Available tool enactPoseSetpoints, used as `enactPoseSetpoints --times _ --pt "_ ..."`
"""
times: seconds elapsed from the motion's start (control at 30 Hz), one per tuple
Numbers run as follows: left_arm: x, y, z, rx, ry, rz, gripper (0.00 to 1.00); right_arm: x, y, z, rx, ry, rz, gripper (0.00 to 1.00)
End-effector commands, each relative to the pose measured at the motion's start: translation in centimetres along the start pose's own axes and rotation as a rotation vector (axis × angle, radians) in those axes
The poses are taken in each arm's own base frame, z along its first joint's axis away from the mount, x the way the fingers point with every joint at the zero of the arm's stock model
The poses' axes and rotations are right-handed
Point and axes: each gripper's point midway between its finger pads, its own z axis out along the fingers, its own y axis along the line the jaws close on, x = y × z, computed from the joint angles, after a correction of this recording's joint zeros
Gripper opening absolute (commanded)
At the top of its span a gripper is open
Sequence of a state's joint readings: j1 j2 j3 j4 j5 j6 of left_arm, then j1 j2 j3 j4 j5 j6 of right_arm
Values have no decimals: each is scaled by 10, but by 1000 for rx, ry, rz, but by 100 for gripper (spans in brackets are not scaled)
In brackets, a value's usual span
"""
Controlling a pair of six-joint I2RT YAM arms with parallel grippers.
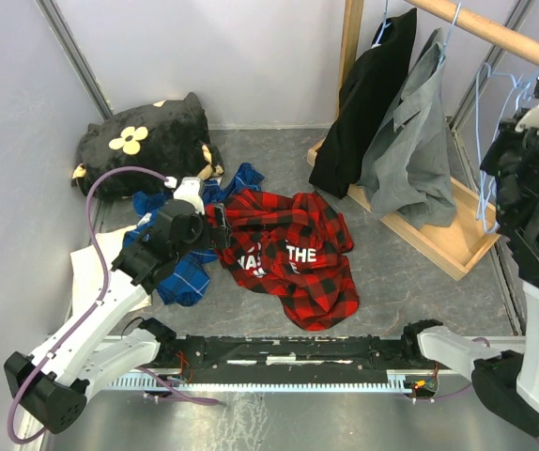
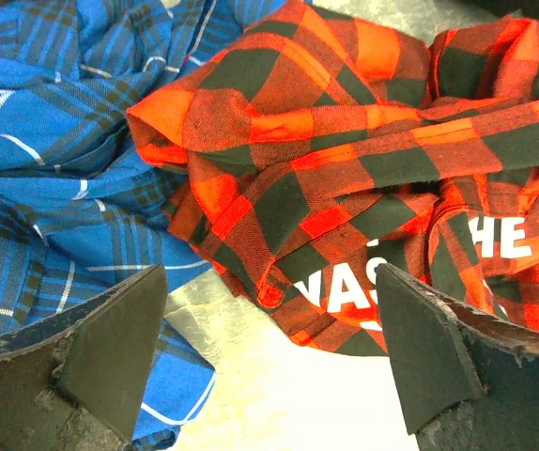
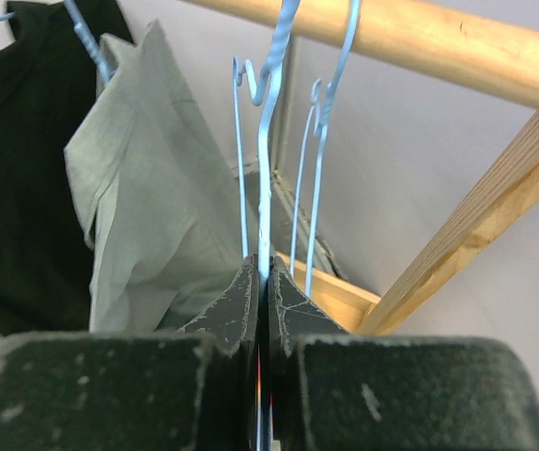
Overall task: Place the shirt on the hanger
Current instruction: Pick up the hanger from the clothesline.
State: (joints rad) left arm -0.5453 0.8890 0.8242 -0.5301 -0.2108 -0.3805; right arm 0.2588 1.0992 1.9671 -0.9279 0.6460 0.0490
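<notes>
The red-and-black plaid shirt (image 1: 293, 249) with white lettering lies crumpled on the grey floor mat; it fills the upper right of the left wrist view (image 2: 363, 160). My left gripper (image 2: 269, 352) is open and empty, just above the shirt's left edge, also seen from above (image 1: 221, 228). My right gripper (image 3: 265, 272) is shut on the wire of a light-blue hanger (image 3: 267, 169) that hangs by its hook from the wooden rail (image 3: 420, 38). Other blue hangers (image 3: 316, 160) hang beside it. The hangers show at the right in the top view (image 1: 484, 141).
A blue plaid shirt (image 2: 53, 141) lies left of the red one, touching it. A black cushion with a yellow flower (image 1: 147, 141) sits at the back left. A black garment (image 1: 368, 94) and a grey shirt (image 1: 410, 141) hang on the rack, above its wooden base (image 1: 443, 244).
</notes>
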Motion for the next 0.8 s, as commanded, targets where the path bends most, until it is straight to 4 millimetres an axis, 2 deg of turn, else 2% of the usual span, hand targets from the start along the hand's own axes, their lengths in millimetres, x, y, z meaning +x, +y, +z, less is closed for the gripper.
enactPoseSetpoints --times 0.0,0.1,0.23,0.33,0.57,0.67,0.77 --pt "-39 -2 -21 15 -137 25 98 4 15 -37 -223 5 26 0" --pt "-45 -2 -28 30 -176 32 98 8 17 -59 -309 13 35 0" --pt "-54 -4 -37 52 -227 63 98 8 3 -90 -354 -13 48 0" --pt "-65 -6 -47 70 -271 90 97 9 0 -114 -427 -40 58 0" --pt "-95 -6 -74 84 -392 152 97 16 21 -172 -727 -149 27 0" --pt "-108 -4 -87 73 -438 165 96 17 34 -185 -834 -153 25 0" --pt "-118 -3 -98 66 -468 174 96 22 60 -193 -984 -97 19 0"
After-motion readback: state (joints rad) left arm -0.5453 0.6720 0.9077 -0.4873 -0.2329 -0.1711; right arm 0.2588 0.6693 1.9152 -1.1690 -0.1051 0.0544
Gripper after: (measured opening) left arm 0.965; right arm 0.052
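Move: The right hand already holds the hanger; the red shirt it is meant for lies about 35 cm to its left, roughly level with it in reach and some 50 cm below. From that hand, the remaining hangers hang around 14 cm ahead and 5 cm to the right, and the grey garment about 18 cm ahead and 14 cm left, its middle some 30 cm lower. From the left hand, the red shirt's middle is some 15 cm to the right, 2 cm back and 17 cm down. Keeping its pinch on the hanger's wire, the right hand draws it back about 17 cm from the rail and the other hangers, nearly level, drifting left more strongly towards the end, and turns some 45 degrees counter-clockwise. Meanwhile the left hand, fingers staying wide open and empty, rises about 10 cm above the shirts and tips its fingers up some 20 degrees. ##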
